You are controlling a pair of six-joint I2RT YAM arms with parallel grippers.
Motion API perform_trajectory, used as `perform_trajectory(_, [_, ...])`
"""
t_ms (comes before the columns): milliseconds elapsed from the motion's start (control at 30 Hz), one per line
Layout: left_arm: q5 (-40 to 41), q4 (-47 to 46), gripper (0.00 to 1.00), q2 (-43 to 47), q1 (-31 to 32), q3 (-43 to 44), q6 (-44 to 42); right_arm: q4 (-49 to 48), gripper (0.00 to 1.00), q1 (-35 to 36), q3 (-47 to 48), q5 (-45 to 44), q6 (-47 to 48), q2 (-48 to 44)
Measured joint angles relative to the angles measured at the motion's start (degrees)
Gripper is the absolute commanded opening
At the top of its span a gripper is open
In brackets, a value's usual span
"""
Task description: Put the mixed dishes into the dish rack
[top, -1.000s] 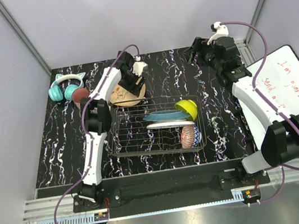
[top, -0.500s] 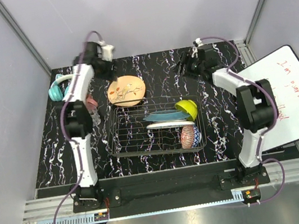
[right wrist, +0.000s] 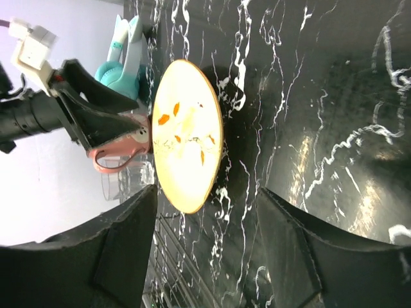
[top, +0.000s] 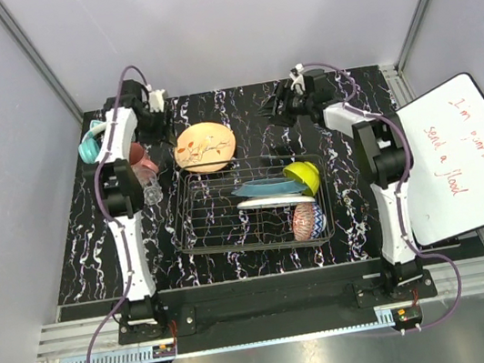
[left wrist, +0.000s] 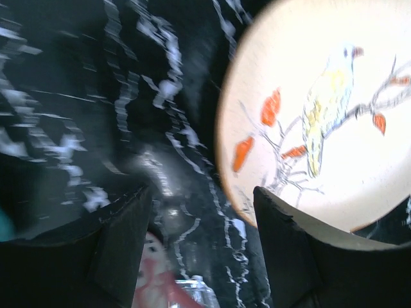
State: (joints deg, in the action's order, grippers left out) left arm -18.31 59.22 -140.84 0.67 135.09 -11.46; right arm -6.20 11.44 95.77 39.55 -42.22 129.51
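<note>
The dish rack (top: 204,233) holds a teal plate (top: 266,187), a white plate (top: 262,203), a yellow-green bowl (top: 304,176) and a red patterned bowl (top: 307,221). Behind it the tan floral plate (top: 205,146) (left wrist: 321,115) (right wrist: 186,135) lies flat on the table. A pink mug (top: 140,168) (right wrist: 115,154) and a clear glass (top: 150,192) (right wrist: 122,183) stand to its left. My left gripper (top: 161,120) (left wrist: 202,244) hovers open just left of the plate, holding nothing. The right gripper (top: 274,107) (right wrist: 205,244) is open to the plate's right, also empty.
Teal cat-ear headphones (top: 93,142) (right wrist: 122,61) lie at the back left, beside the left arm. A whiteboard (top: 455,157) leans off the table's right edge. Grey walls close in the back and sides.
The left gripper lifted off the tan plate and swung to the back left. The right arm swung from the back right corner leftward toward the plate. Both sets of jaws narrowed slightly.
</note>
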Motion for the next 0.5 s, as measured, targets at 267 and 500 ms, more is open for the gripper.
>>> perform_trajectory(267, [-1.49, 5.53, 0.67, -2.08, 3.41, 0.02, -1.84, 0.04, 0.69, 3.69, 3.58, 2.47, -2.01, 5.99])
perform_trajectory(500, [-0.59, 5.99, 0.64, -2.08, 4.59, -0.68, -2.23, 0.04, 0.70, 5.81, 3.58, 3.67, -2.62, 7.78])
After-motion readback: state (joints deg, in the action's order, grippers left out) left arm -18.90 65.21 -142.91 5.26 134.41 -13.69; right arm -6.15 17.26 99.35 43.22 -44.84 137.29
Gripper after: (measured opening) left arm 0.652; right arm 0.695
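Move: The beige bird plate lies about 12 cm to the right of my left hand, 4 cm nearer me and some 6 cm below. The pink mug is 8 cm to that hand's left and 5 cm back, the glass 3 cm left and 13 cm back. From my right hand the plate is about 23 cm to the left, 5 cm back and 9 cm lower; the green bowl is 5 cm right and 20 cm back. I close in on the bird plate from both sides with both grippers still open. My left hand slides about 4 cm right and 3.5 cm back while sinking nearly 3 cm to the plate's left rim, tipping its fingers steeper and turning slightly clockwise. My right hand sweeps about 6 cm left towards the plate, dropping 4–5 cm and easing back 3 cm. ##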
